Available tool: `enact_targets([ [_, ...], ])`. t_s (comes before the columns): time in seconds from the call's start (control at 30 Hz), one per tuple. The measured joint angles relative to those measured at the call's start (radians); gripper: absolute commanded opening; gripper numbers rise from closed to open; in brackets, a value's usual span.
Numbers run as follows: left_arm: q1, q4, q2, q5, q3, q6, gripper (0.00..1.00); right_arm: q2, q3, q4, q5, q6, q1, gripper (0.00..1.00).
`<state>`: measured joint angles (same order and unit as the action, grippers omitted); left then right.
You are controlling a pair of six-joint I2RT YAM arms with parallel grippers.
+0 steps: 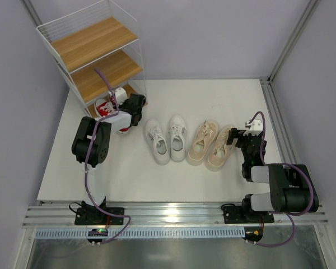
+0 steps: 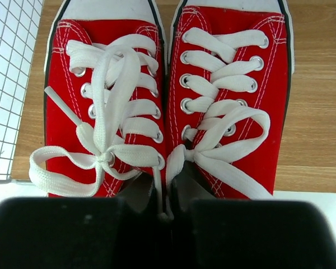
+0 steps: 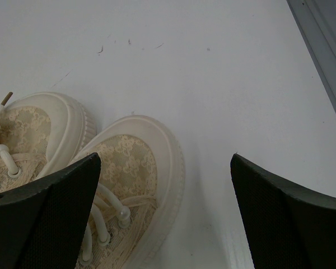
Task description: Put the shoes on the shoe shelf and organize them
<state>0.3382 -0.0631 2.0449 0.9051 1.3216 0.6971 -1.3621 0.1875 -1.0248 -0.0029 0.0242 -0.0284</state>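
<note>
Two red shoes (image 2: 112,112) with white laces lie side by side, toes on the bottom wooden board (image 2: 316,112) of the shoe shelf (image 1: 95,45). My left gripper (image 2: 168,208) is shut on the red shoes, pinching their touching inner collars. From above, the red pair (image 1: 105,108) shows at the shelf's foot, partly hidden by the left gripper (image 1: 129,108). A white pair (image 1: 167,139) and a beige pair (image 1: 211,145) lie on the table. My right gripper (image 3: 165,162) stands open over the toe of the right beige shoe (image 3: 134,168). Its left finger is over the shoe and its right finger over bare table.
White wire mesh (image 2: 11,84) forms the shelf's left side, close to the left red shoe. The shelf's two upper boards (image 1: 103,67) carry nothing. Grey walls enclose the table, and a metal rail (image 1: 274,106) runs along its right edge.
</note>
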Motion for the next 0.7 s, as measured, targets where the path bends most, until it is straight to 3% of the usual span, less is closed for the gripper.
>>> enact_targets([
  [0.07,0.0,0.002,0.0,0.001,0.0,0.0,0.18,0.0,0.0,0.0,0.0,0.0,0.0,0.97],
  [0.1,0.0,0.004,0.0,0.002,0.0,-0.002,0.3,0.0,0.0,0.0,0.0,0.0,0.0,0.97],
  [0.17,0.0,0.008,0.0,0.005,0.003,-0.002,0.42,0.0,0.0,0.0,0.0,0.0,0.0,0.97],
  [0.2,0.0,0.008,0.0,0.006,0.005,0.001,0.54,0.0,0.0,0.0,0.0,0.0,0.0,0.97],
  [0.3,0.0,0.008,-0.004,0.003,0.007,0.003,0.7,0.0,0.0,0.0,0.0,0.0,0.0,0.97],
  [0.53,0.008,-0.048,-0.041,-0.025,0.007,0.038,0.86,0.0,0.0,0.0,0.0,0.0,0.0,0.97],
  [0.7,0.031,-0.101,-0.082,-0.04,0.005,0.069,0.9,0.0,0.0,0.0,0.0,0.0,0.0,0.97],
])
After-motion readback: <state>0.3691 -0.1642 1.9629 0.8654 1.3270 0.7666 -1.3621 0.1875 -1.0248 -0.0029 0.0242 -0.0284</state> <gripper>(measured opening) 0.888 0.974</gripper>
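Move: The left hand still pinches the adjoining sides of the two red shoes. The bottom shelf board's middle lies about 7 cm ahead, 6 cm left and 5 cm below that hand, and the red pair's middle about 2 cm back and 2 cm right. The nearer white shoe is some 16 cm back and 19 cm right, the farther one 14 cm back and 30 cm right. From the idle right hand, the bottom board is roughly 18 cm ahead and 68 cm left. Spread the left gripper's fingers almost fully and let go of the red shoes' adjoining sides, staying nearly in place as they part. Then lift the hand about 2.5 cm while easing it some 2 cm to the right and a little back, away from the bottom shelf board, with the wrist nearly steady. ##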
